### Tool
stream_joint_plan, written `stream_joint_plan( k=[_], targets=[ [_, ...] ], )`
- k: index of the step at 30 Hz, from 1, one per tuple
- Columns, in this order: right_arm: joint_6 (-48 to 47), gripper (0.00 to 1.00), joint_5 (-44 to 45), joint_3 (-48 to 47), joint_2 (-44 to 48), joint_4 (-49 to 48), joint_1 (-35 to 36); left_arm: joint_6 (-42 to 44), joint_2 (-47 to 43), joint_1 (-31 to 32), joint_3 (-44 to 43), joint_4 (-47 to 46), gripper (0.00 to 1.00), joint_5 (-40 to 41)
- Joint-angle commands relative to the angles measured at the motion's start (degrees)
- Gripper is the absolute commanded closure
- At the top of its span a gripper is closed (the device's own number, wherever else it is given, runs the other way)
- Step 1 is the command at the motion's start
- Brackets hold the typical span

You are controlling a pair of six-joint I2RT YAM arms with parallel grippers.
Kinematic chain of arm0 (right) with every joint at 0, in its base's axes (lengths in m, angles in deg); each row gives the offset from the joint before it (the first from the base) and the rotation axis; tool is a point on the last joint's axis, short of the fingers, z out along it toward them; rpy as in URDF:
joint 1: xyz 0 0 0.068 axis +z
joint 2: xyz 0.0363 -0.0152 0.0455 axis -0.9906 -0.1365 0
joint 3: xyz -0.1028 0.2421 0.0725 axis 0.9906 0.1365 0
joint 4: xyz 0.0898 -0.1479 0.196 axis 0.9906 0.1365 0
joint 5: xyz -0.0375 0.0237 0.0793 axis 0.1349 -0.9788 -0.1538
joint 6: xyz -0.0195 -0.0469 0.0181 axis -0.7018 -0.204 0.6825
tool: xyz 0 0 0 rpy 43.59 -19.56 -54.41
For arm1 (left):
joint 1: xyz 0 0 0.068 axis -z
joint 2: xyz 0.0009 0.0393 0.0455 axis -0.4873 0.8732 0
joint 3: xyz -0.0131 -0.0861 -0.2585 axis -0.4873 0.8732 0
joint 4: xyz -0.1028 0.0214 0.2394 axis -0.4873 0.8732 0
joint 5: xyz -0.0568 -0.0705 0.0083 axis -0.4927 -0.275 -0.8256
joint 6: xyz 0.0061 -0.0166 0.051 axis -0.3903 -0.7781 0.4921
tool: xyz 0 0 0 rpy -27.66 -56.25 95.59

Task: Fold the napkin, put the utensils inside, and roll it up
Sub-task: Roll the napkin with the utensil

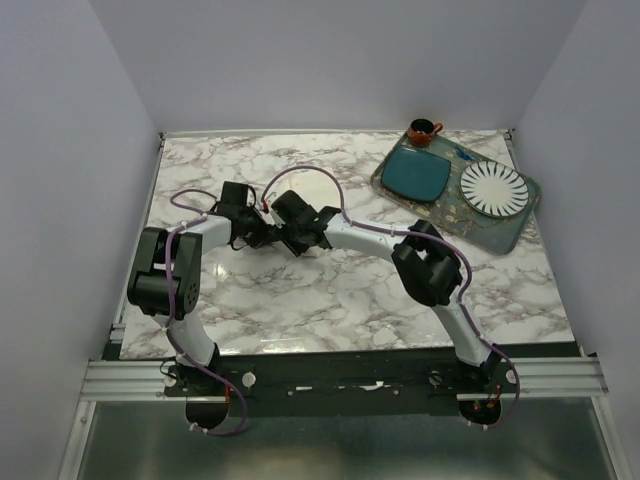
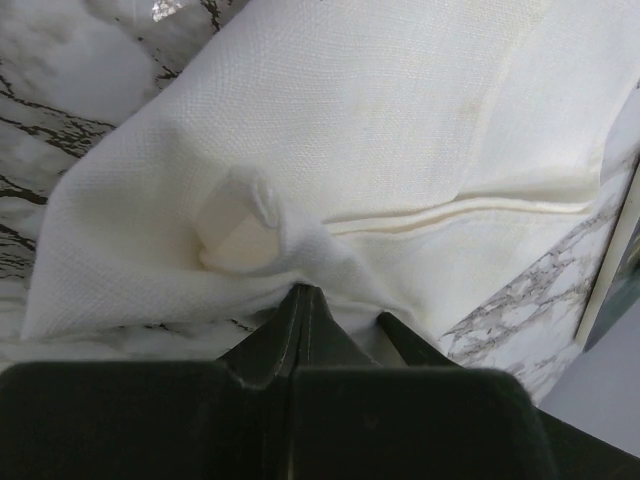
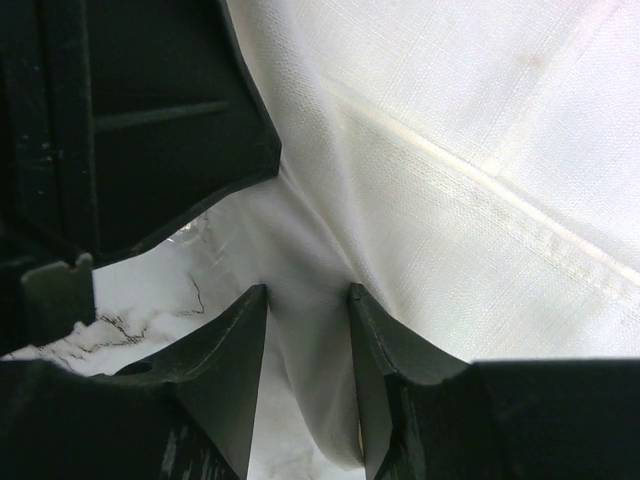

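The cream napkin (image 2: 400, 120) fills the left wrist view, lying rumpled on the marble with a hem line across it and a folded lump near the jaws. My left gripper (image 2: 303, 292) is shut, pinching a bunched edge of the cloth. In the right wrist view the napkin (image 3: 450, 120) hangs in front, and my right gripper (image 3: 308, 295) stands open with a fold of it between the fingers. Both grippers, left (image 1: 266, 231) and right (image 1: 284, 228), meet at the table's left middle in the top view, where the napkin shows as a cream patch behind them. The utensils are out of view.
A tray (image 1: 500, 243) at the back right carries a teal square plate (image 1: 418, 172) and a white ribbed plate (image 1: 493, 187). A small brown cup (image 1: 422, 130) stands behind it. The left gripper's black body (image 3: 150, 110) is close beside the right fingers.
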Motion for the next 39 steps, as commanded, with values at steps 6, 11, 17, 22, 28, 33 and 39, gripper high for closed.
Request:
stream_joint_plan(
  k=[6, 11, 17, 22, 28, 33, 39],
  targets=[
    [1.6, 0.83, 1.1, 5.0, -8.3, 8.8, 0.5, 4.9, -6.8, -4.6, 2.9, 5.0, 0.82, 1.3],
    [4.4, 0.94, -12.5, 3.3, -6.5, 9.0, -0.1, 7.7, -13.5, -5.4, 3.3, 8.3, 0.66, 2.9],
    [10.7, 0.99, -38.4, 0.8, -5.6, 7.7, -4.5, 5.7, -18.4, -4.4, 8.2, 8.2, 0.49, 0.2],
    [16.8, 1.0, -52.5, -0.1, -8.1, 5.7, -9.6, 2.1, -18.6, -1.7, 10.4, 5.1, 0.41, 1.2],
    [21.1, 0.99, -60.2, -1.9, -11.2, 5.2, -12.8, -0.6, -14.4, 1.9, 8.2, 6.4, 0.4, 3.3],
    [22.8, 1.0, -63.0, -1.8, -12.4, 4.0, -14.3, -1.4, -12.8, 2.2, 7.1, 8.7, 0.4, 7.2],
    [22.6, 1.0, -61.7, -2.1, -12.2, 4.1, -14.4, 0.0, -7.8, 1.9, 3.0, 11.9, 0.46, 11.5]
  ],
)
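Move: My left hand is still shut on the napkin's rolled near edge; the roll's loose left end curls about 2 cm to its left and 3 cm nearer my base. The middle of the flat napkin is some 6 cm ahead and 7 cm right of it. The rolled edge's right part sits between my right hand's half-open fingers, the flat napkin's middle about 9 cm ahead and 1 cm right of them, the blue plate 18 cm ahead and 28 cm right. With my right fingers I close on the rolled edge and, keeping that pinch, draw back about 5 cm, low over the table, while the wrist turns some 65 degrees so the fingertips swing in towards my base. My left fingers open and let go; that hand goes left and up about 5 cm, then back and down to the roll's loose end, staying open. ##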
